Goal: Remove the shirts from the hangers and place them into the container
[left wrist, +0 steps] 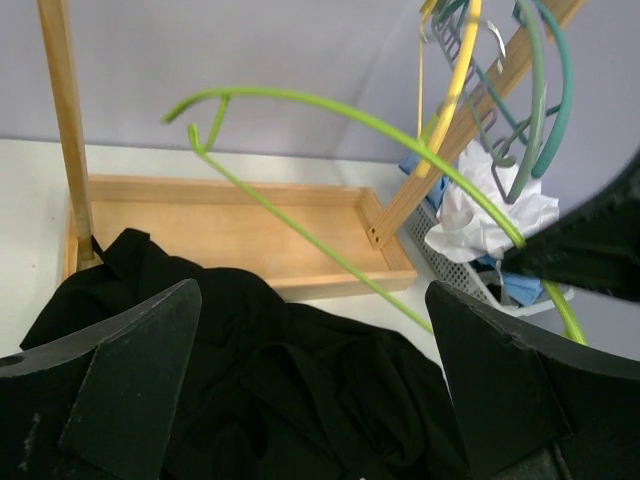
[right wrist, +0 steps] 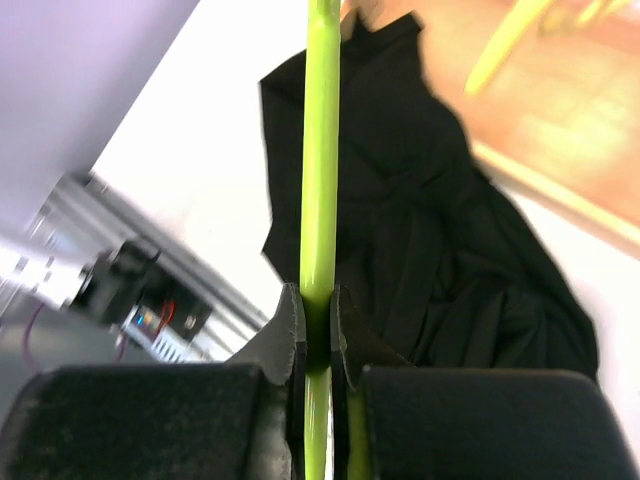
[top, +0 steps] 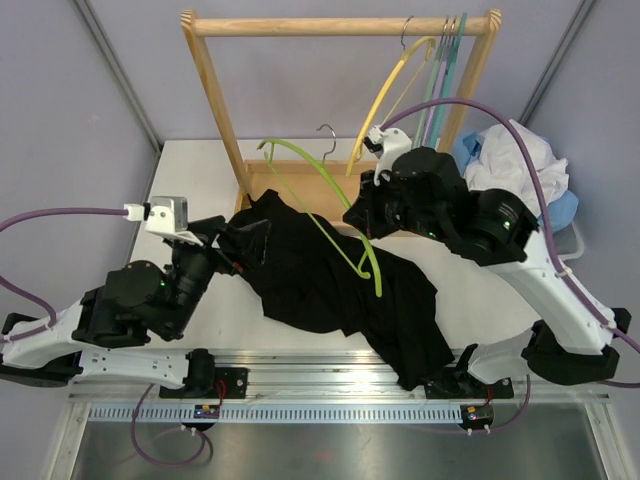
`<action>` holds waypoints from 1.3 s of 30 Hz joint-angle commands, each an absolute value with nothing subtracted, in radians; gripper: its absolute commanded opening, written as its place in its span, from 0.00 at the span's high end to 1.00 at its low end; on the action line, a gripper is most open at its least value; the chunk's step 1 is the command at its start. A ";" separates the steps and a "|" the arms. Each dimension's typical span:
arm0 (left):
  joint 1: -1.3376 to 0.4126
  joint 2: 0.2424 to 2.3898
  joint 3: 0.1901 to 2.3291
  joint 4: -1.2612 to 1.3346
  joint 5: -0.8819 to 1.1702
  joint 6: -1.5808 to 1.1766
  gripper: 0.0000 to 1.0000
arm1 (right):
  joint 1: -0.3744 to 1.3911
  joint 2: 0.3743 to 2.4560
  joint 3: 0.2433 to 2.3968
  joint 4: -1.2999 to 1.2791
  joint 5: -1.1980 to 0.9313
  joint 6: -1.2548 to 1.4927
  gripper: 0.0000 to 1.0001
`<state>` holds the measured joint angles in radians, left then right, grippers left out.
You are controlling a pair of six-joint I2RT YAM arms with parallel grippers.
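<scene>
The black shirt (top: 330,285) lies crumpled on the table, off its hanger. My right gripper (top: 364,232) is shut on the lime green hanger (top: 318,212) and holds it above the shirt; in the right wrist view the pads (right wrist: 293,320) pinch the green bar (right wrist: 321,150) over the black shirt (right wrist: 430,230). My left gripper (top: 257,241) stands open high above the table, nothing between its fingers (left wrist: 140,350). The white shirt (top: 520,160) sits in the container (top: 573,238) at the right, also seen in the left wrist view (left wrist: 450,262).
The wooden rack (top: 340,25) stands at the back with its base tray (top: 300,185). Yellow, pale green, lilac and teal hangers (top: 440,60) hang bare at its right end. A light blue garment (top: 565,208) lies in the container. A metal rail (top: 340,365) runs along the near edge.
</scene>
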<state>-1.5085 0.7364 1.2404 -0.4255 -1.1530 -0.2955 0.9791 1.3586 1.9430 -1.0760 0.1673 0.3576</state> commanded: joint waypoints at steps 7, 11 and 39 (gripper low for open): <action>-1.529 0.744 1.192 -0.635 -1.184 -0.547 0.01 | 0.986 1.564 2.302 -1.015 0.486 0.279 1.00; -1.531 0.709 1.177 -0.696 -1.181 -0.604 0.01 | 0.986 1.690 2.497 -1.071 0.612 0.242 1.00; -1.536 0.686 1.134 -0.719 -1.155 -0.667 0.01 | 0.796 1.784 2.524 -0.905 0.552 0.169 1.00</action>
<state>-1.5307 0.6762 1.1358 -0.7753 -1.1435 -0.6559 0.8028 1.8782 2.5446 -1.0500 0.5552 0.1787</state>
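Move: The right hand already holds the lime-green hanger; the free spot on the rail where its hook is to go lies roughly 28 cm ahead, 4 cm to the left and 18 cm above. The yellow hanger hangs about 25 cm ahead, 5 cm to the right and 8 cm higher. The black shirt lies about 38 cm below, some 5 cm to the left and level fore-and-aft. From the left hand the rail spot is around 32 cm ahead, 20 cm to the right and 16 cm up. Still pinching the lime-green hanger by its near arm, the right hand brings the hook over the rail, left of the yellow hanger. It goes forward about 17 cm, arching up 8 or 9 cm and down again by 5, turning some 25 degrees clockwise and tipping upward, then holds there. The open left hand sinks about 8 cm, nosing down slightly. ##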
